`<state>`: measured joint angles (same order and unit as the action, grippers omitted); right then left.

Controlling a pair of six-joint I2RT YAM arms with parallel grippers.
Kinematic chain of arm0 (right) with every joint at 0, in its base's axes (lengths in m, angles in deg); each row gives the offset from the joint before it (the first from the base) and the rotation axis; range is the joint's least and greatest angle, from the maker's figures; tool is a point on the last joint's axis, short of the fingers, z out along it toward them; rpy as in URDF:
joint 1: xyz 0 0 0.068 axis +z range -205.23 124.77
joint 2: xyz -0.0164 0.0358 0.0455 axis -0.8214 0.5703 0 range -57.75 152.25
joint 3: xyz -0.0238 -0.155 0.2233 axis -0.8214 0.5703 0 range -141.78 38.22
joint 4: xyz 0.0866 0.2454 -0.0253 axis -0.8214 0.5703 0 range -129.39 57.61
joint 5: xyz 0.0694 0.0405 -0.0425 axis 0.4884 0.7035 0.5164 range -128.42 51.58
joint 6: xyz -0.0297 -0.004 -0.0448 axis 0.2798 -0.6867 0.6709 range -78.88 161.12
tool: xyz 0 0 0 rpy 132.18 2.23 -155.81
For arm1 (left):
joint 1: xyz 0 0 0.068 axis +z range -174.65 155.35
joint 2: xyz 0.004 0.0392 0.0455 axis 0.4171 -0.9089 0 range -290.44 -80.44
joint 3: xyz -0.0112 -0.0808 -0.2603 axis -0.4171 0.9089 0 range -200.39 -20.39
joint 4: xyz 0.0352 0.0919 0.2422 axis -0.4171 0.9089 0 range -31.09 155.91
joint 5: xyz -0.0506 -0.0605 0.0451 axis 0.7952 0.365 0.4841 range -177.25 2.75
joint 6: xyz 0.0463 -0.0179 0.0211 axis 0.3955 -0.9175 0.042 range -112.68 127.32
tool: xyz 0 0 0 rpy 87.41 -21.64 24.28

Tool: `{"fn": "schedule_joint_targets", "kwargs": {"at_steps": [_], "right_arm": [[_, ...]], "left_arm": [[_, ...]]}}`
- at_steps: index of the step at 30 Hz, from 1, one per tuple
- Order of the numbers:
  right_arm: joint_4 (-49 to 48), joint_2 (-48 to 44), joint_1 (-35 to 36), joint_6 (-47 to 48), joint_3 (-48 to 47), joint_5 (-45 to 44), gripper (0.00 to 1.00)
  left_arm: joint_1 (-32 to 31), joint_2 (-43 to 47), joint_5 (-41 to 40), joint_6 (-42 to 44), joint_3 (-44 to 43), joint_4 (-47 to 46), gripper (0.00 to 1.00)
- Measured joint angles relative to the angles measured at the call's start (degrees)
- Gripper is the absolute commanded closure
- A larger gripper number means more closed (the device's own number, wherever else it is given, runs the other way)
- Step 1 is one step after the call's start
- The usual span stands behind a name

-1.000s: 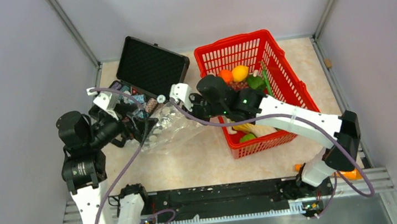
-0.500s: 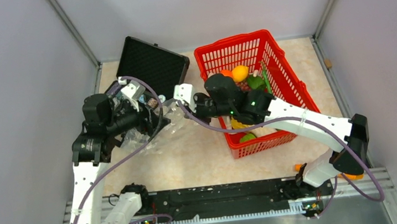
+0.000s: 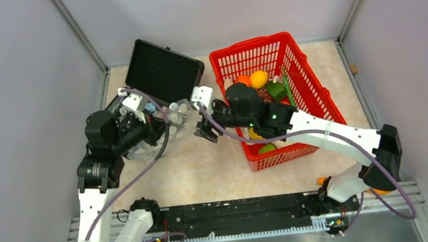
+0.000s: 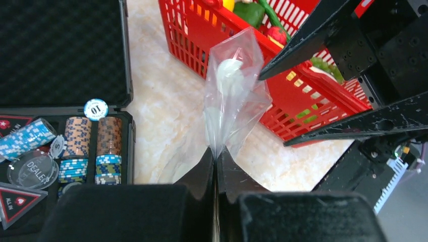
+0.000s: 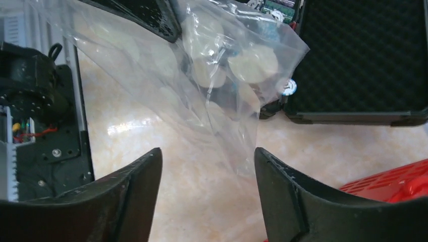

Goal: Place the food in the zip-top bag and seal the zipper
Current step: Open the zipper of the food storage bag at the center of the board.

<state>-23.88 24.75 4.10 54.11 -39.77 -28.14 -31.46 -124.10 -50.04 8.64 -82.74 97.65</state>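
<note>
The clear zip-top bag (image 4: 237,101) hangs pinched at its near corner in my left gripper (image 4: 217,155), which is shut on it. White dots show on the bag. From above, the bag (image 3: 180,118) is bunched beside the left gripper (image 3: 162,123), in front of the black case. My right gripper (image 3: 207,132) stands open just right of the bag. In its own view the right gripper (image 5: 207,154) has only the bag's (image 5: 202,80) loose lower edge between its fingers. The orange (image 3: 244,82), lemon (image 3: 259,78) and green pepper (image 3: 276,88) lie in the basket. I cannot make out the zipper.
The red mesh basket (image 3: 311,96) stands at the right middle, with the right arm stretched across it. An open black case (image 3: 164,72) holding poker chips (image 4: 75,146) sits at the back left. An orange object (image 3: 379,188) lies by the right arm's base.
My left arm swung in to the bag and its gripper shut on it. The right gripper let go of the bag and opened, now standing just apart from it.
</note>
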Motion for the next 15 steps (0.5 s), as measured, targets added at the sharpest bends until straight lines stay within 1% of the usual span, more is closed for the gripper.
{"fn": "schedule_joint_targets", "kwargs": {"at_steps": [4, 9, 12, 15], "right_arm": [[-5.6, -4.5, 0.0, -4.9, 5.9, -2.6, 0.2], [-13.4, -14.6, -1.5, -13.9, 14.3, -8.7, 0.19], [-17.9, -21.5, -4.4, -19.9, 18.9, -9.8, 0.19], [-20.6, -26.0, -5.9, -24.3, 21.1, -9.4, 0.18]], "left_arm": [[0.0, 3.9, -2.6, -5.6, 2.2, -4.5, 1.0], [0.0, 7.5, -3.2, -14.0, 2.4, -11.9, 1.0], [0.0, 7.9, -2.3, -19.0, 0.9, -15.6, 1.0], [0.0, 8.1, -2.1, -23.1, 0.4, -18.9, 1.0]]}}
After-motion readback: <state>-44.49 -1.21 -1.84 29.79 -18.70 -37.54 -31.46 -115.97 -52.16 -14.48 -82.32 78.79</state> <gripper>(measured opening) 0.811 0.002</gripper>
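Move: The food storage bag hangs already pinched in the left fingers, its middle about 1 cm ahead, 3 cm right and 4 cm below that hand. From the opening right hand, the bag's middle is some 10 cm left, 3 cm ahead and 3 cm lower. The chip case's lid is roughly 21 cm ahead of the left hand, 2 cm left and 18 cm below; the red basket is 28 cm right of the right hand, 8 cm ahead and 14 cm below. The bag is carried up about 10 cm in the left hand's lasting pinch, its fingers tilting up from slightly below level to slightly above. The open right hand backs away from it about 10 cm to the right, towards the basket, while rising nearly as far; its fingers spread wider, and its wrist rolls some 30 degrees as the fingertips swing upward and a little forward. ##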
